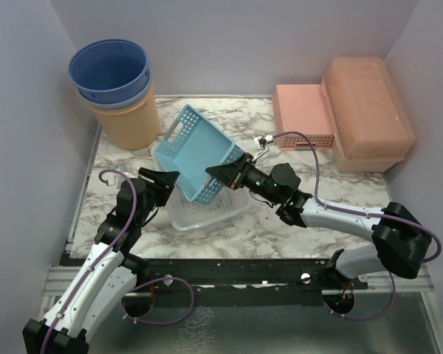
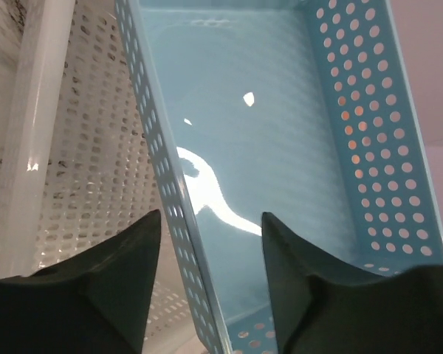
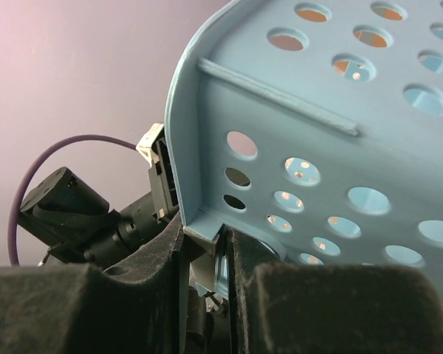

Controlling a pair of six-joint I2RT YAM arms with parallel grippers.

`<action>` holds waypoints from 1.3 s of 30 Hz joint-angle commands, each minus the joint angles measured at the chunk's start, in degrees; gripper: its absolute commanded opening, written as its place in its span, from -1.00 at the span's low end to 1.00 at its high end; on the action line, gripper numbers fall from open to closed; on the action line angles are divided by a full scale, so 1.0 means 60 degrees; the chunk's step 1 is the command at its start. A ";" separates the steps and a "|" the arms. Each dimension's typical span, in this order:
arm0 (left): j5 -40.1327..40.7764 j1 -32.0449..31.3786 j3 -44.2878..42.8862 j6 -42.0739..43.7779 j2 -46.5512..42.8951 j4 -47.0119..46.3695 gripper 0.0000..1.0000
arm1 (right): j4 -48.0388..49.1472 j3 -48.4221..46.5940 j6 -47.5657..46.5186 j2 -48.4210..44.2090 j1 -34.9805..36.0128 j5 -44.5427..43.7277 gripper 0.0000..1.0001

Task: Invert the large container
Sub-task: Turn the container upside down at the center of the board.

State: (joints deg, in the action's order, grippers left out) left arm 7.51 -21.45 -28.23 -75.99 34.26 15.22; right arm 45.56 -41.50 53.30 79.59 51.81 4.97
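A peach-orange lidded box stands upright at the back right, far from both arms. The large container, a blue perforated basket (image 1: 196, 151), is tilted up on edge over a white perforated basket (image 1: 207, 210) at mid-table. My right gripper (image 1: 215, 173) is shut on the middle of the blue basket's (image 3: 317, 125) short-side rim, which sits pinched between its jaws (image 3: 205, 228). My left gripper (image 1: 170, 178) is open at the opposite side. Its jaws (image 2: 211, 215) straddle the blue basket's (image 2: 266, 133) side wall without touching it, and the white basket (image 2: 96, 147) lies behind.
A pink perforated basket (image 1: 303, 114) sits upside down just left of the peach-orange box. Stacked blue buckets (image 1: 109, 70) rest in an orange bucket (image 1: 125, 122) at the back left. Grey walls close in the left, back and right sides.
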 commanded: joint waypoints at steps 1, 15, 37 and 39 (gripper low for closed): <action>-0.0284 -0.0013 0.0194 -0.0073 -0.0231 -0.0282 0.29 | 0.0285 0.0043 -0.0516 -0.0597 0.0001 -0.0572 -0.99; 0.0332 -0.0013 -0.0491 0.1251 -0.0202 0.0716 0.74 | -0.0704 0.0323 -0.2388 -0.1794 -0.0005 -0.2152 -0.99; 0.1943 -0.0013 -0.1342 0.3115 0.1820 0.3047 0.73 | -0.3000 -0.0293 -0.7499 -0.2789 0.0007 -0.4192 -0.98; 0.1956 -0.0013 -0.1254 0.3109 0.1872 0.3033 0.69 | -0.3306 -0.0453 -0.7995 -0.2692 0.0002 -0.4398 -0.98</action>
State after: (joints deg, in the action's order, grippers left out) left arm 17.32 -21.45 -35.44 -58.61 44.97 32.34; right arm 28.10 -40.36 15.44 63.35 51.81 -18.02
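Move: The white container's middle lies about 4 cm ahead of the empty left hand, 7 cm to its right and 13 cm below. The tilted blue basket, whose edge the right hand grips, has its middle about 8 cm ahead of the left hand, 7 cm right and 3 cm up. From the right hand the pink basket is some 25 cm ahead, 27 cm right and 20 cm lower; the white container is 4 cm ahead, 6 cm left and 21 cm below. Keeping its pinch on the blue basket's edge, the right hand carries it about 10 cm right and 4 cm forward towards the pink basket, rising a little before sinking again, while the wrist swings clockwise and rolls its left side down. Meanwhile the left hand opens from half to nearly full and stays almost in place, then goes down about 6 cm and left about 4 cm with its left side rolling up, bringing the open fingers over the white container's left rim. ##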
